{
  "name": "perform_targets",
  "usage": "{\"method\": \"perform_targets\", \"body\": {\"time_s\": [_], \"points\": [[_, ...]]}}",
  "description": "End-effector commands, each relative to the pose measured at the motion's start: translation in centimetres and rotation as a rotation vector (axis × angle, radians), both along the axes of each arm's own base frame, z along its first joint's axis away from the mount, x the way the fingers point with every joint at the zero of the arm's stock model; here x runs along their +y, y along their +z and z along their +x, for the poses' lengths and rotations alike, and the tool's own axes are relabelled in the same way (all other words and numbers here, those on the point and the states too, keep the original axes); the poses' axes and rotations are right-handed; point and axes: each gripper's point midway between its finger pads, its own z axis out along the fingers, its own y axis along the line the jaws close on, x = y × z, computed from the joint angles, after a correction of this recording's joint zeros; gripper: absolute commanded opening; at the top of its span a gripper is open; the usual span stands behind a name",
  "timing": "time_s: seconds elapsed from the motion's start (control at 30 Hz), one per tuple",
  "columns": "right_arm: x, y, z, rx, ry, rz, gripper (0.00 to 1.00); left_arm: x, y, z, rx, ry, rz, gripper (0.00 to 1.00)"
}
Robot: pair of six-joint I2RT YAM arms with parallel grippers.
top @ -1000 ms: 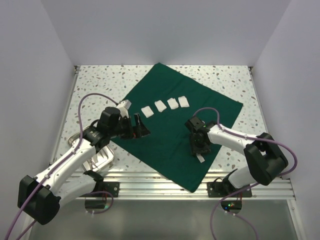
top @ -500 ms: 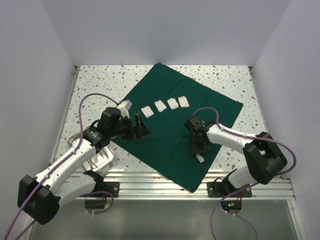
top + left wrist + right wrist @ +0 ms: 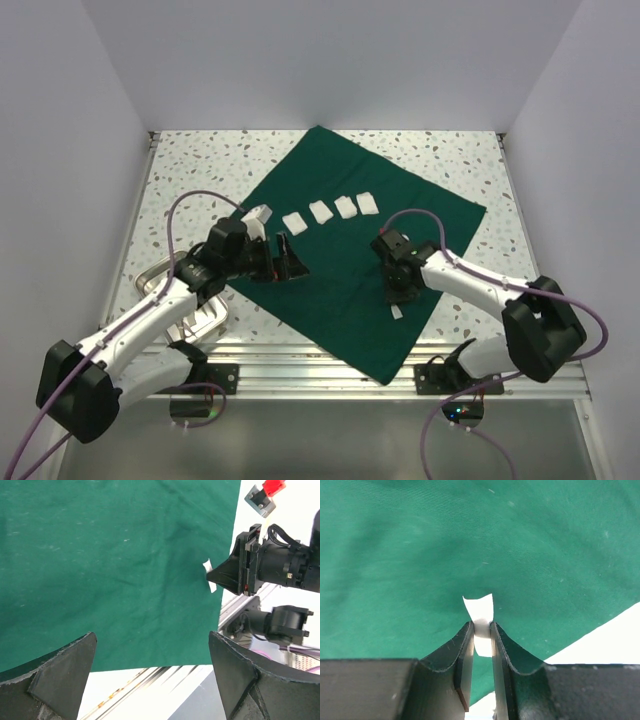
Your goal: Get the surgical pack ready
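Note:
The surgical pack's dark green drape [image 3: 340,265] lies spread flat as a big square on the speckled table. Several white pads [image 3: 321,211] sit in a row on its far part. One more white pad [image 3: 479,611] is pinched between my right gripper's [image 3: 481,627] jaws, low over the drape's near right part [image 3: 398,312]. My left gripper [image 3: 285,258] hovers open over the drape's left side, nothing between its fingers [image 3: 60,675]. In the left wrist view the right gripper [image 3: 220,575] shows with the pad [image 3: 209,575] at its tip.
A shiny steel tray [image 3: 205,318] sits on the table at the near left, partly under the left arm. An aluminium rail [image 3: 320,352] runs along the near edge. White walls close in the table on three sides.
The right gripper's jaws have closed in on the white pad. The left arm has shifted a little toward the right and nearer the front.

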Motion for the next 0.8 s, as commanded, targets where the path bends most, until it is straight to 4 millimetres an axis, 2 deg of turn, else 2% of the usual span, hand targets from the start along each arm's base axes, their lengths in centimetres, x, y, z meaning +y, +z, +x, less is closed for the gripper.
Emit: {"method": "perform_targets", "body": {"time_s": [0.0, 0.07, 0.1, 0.17, 0.23, 0.27, 0.33, 0.5, 0.57, 0.77], "points": [[2.4, 3.3, 2.0, -0.112, 0.069, 0.071, 0.23, -1.9, 1.4, 0.2, -0.040, -0.043, -0.087, 0.97], [3.6, 4.0, 2.1, -0.124, 0.117, 0.107, 0.24, -2.6, 1.1, -0.1, -0.023, -0.062, -0.110, 0.95], [4.8, 4.7, 2.2, -0.141, 0.146, 0.140, 0.24, -3.4, 1.8, -0.1, -0.041, -0.075, -0.144, 0.93], [6.5, 5.6, 1.9, -0.137, 0.193, 0.211, 0.23, -4.2, 1.7, -0.2, -0.037, -0.090, -0.164, 0.90], [8.2, 7.0, 2.0, -0.167, 0.239, 0.269, 0.23, -5.6, 2.9, -0.2, -0.068, -0.117, -0.225, 0.88], [9.1, 7.7, 1.6, -0.163, 0.264, 0.316, 0.24, -6.0, 2.5, -0.4, -0.047, -0.135, -0.237, 0.86], [10.9, 9.5, 1.3, -0.190, 0.326, 0.390, 0.24, -7.0, 3.0, -0.4, -0.041, -0.153, -0.285, 0.83], [12.8, 11.8, 0.9, -0.221, 0.393, 0.489, 0.24, -8.1, 2.3, -0.6, -0.004, -0.161, -0.301, 0.80], [13.5, 12.7, 0.5, -0.233, 0.419, 0.537, 0.24, -8.4, 2.1, -0.4, 0.016, -0.149, -0.311, 0.75], [14.0, 13.5, 0.0, -0.239, 0.456, 0.570, 0.24, -9.4, 1.9, -0.4, 0.046, -0.156, -0.315, 0.65]]}}
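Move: The white strip, already pinched in my right fingers just clear of the cloth, lies some 25 cm to the right of my left hand, about 3 cm nearer me and 12 cm lower. From my right hand, my open left gripper is thus about 25 cm left, 3 cm farther out and 12 cm up. The nearest gauze pad is roughly 22 cm straight ahead of my left hand and 14 cm below; the steel tray is about 23 cm to its left, 3 cm back and 13 cm below. I bring both hands together for a handover. My right hand keeps its pinch on the strip and sweeps about 12 cm left while climbing some 11 cm, its fingers swinging from straight down towards my left gripper and turning counter-clockwise. My left hand slides some 8 cm right to meet it, rolling its left side down and narrowing its fingers by about a third, not yet touching the strip. ##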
